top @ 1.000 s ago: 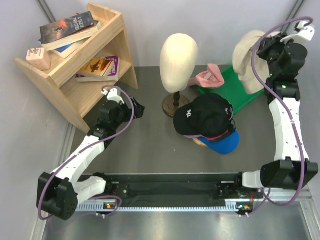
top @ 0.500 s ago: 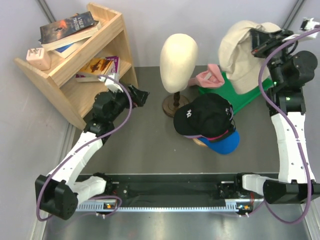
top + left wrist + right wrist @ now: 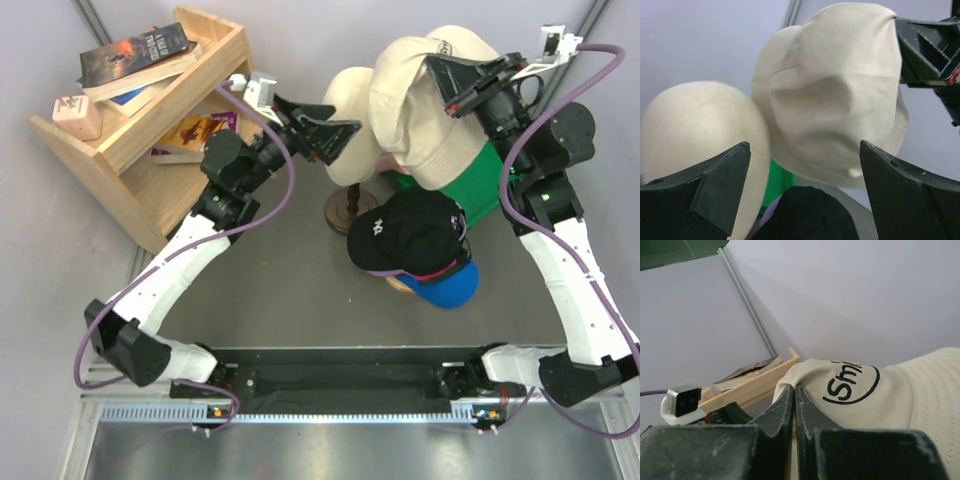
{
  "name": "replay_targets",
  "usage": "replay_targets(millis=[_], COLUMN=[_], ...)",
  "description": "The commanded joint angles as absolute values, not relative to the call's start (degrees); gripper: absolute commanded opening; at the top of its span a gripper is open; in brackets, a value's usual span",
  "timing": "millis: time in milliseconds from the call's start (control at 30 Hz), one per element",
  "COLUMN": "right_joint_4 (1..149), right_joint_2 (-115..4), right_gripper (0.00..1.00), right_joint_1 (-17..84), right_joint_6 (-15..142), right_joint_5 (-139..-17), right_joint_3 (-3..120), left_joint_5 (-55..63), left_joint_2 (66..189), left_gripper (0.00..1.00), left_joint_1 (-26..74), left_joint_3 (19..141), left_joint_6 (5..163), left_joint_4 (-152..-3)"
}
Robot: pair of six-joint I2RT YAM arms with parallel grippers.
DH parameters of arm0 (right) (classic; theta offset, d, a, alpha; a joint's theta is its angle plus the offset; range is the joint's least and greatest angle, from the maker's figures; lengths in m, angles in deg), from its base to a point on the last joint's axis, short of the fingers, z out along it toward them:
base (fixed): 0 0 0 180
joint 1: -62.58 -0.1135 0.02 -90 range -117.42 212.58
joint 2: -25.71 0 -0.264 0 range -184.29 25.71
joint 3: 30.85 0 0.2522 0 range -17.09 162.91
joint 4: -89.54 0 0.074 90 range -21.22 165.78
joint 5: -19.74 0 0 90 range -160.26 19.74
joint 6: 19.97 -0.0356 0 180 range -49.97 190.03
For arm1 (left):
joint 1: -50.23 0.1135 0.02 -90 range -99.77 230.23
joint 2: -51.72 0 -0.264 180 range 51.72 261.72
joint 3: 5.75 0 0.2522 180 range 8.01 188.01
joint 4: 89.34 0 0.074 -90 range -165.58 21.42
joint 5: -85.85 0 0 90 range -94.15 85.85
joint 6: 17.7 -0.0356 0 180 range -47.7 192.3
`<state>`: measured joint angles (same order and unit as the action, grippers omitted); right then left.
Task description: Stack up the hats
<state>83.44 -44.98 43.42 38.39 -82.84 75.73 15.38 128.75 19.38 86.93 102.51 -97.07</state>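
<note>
My right gripper (image 3: 438,72) is shut on a fold of the cream bucket hat (image 3: 425,120) and holds it in the air, above the table's back, next to the mannequin head (image 3: 345,95). In the right wrist view the fingertips (image 3: 795,389) pinch the hat's fabric (image 3: 880,405) beside its black logo. My left gripper (image 3: 345,117) is raised and open, pointing at the hanging hat (image 3: 835,100) without touching it. Below, a black cap (image 3: 415,235) tops a pile over a blue cap (image 3: 452,288); a magenta edge shows between them.
The mannequin head's wooden stand (image 3: 350,212) is just left of the pile. A green board (image 3: 485,190) lies at the back right. A wooden shelf (image 3: 150,130) with books stands at the back left, close to the left arm.
The right arm swung left with the cream hat, from the back right corner to beside the mannequin head. The left arm rose and reached right toward the hat, jaws still open.
</note>
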Motion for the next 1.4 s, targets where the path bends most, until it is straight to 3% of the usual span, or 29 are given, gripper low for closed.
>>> replay_targets(millis=[0,167,267,300,500,600,633,1367], right_joint_4=[86.4,84.8,84.4,84.0,82.6,81.8,81.6,77.9], right_joint_2=[-46.2,-46.9,-47.1,-47.0,-47.1,-46.5,-46.6,-51.7], right_gripper=[0.00,0.00,0.00,0.00,0.00,0.00,0.00,0.00], right_joint_1=[39.5,36.7,36.1,36.0,35.9,35.9,35.9,37.2], right_joint_6=[39.5,41.5,42.2,42.3,43.0,43.6,43.8,50.7], right_joint_5=[-82.0,-81.3,-81.3,-81.3,-81.9,-81.9,-81.9,-78.7], right_joint_3=[79.0,80.2,80.7,81.1,82.0,82.5,82.7,86.5], left_joint_5=[18.6,19.2,20.3,20.5,22.7,22.5,22.0,12.7], left_joint_2=[133.9,135.7,137.1,137.8,139.4,140.0,140.0,145.1], left_gripper=[0.94,0.94,0.82,0.68,0.41,0.16,0.02,0.00], left_joint_1=[18.1,17.5,17.3,17.3,17.3,17.3,17.3,18.1], left_joint_3=[93.8,94.9,96.5,96.7,97.5,98.4,98.5,122.0], left_joint_6=[102.8,105.9,105.8,105.9,107.9,108.1,108.0,73.4], left_joint_4=[-101.3,-105.7,-106.2,-106.6,-112.5,-113.5,-113.5,-94.8])
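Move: The beige hat hangs from the right fingers, its middle about 13 cm right, 4 cm ahead and 4 cm above the open left hand. From the left hand, the mannequin head stands some 15 cm ahead, 2 cm right and 10 cm lower. From the right hand, the left gripper is about 14 cm left, 2 cm back and 10 cm below; the stacked caps are 8 cm ahead, 1 cm right and 35 cm below. The beige hat's free side is brought about 4 cm left by the right hand, still pinching it, while the open left hand comes some 4 cm right to meet it and closes on the fabric. The left hand then lifts its side nearly 15 cm, shifting back left and tipping its fingers up about 30 degrees, as the right hand stays nearly in place. ##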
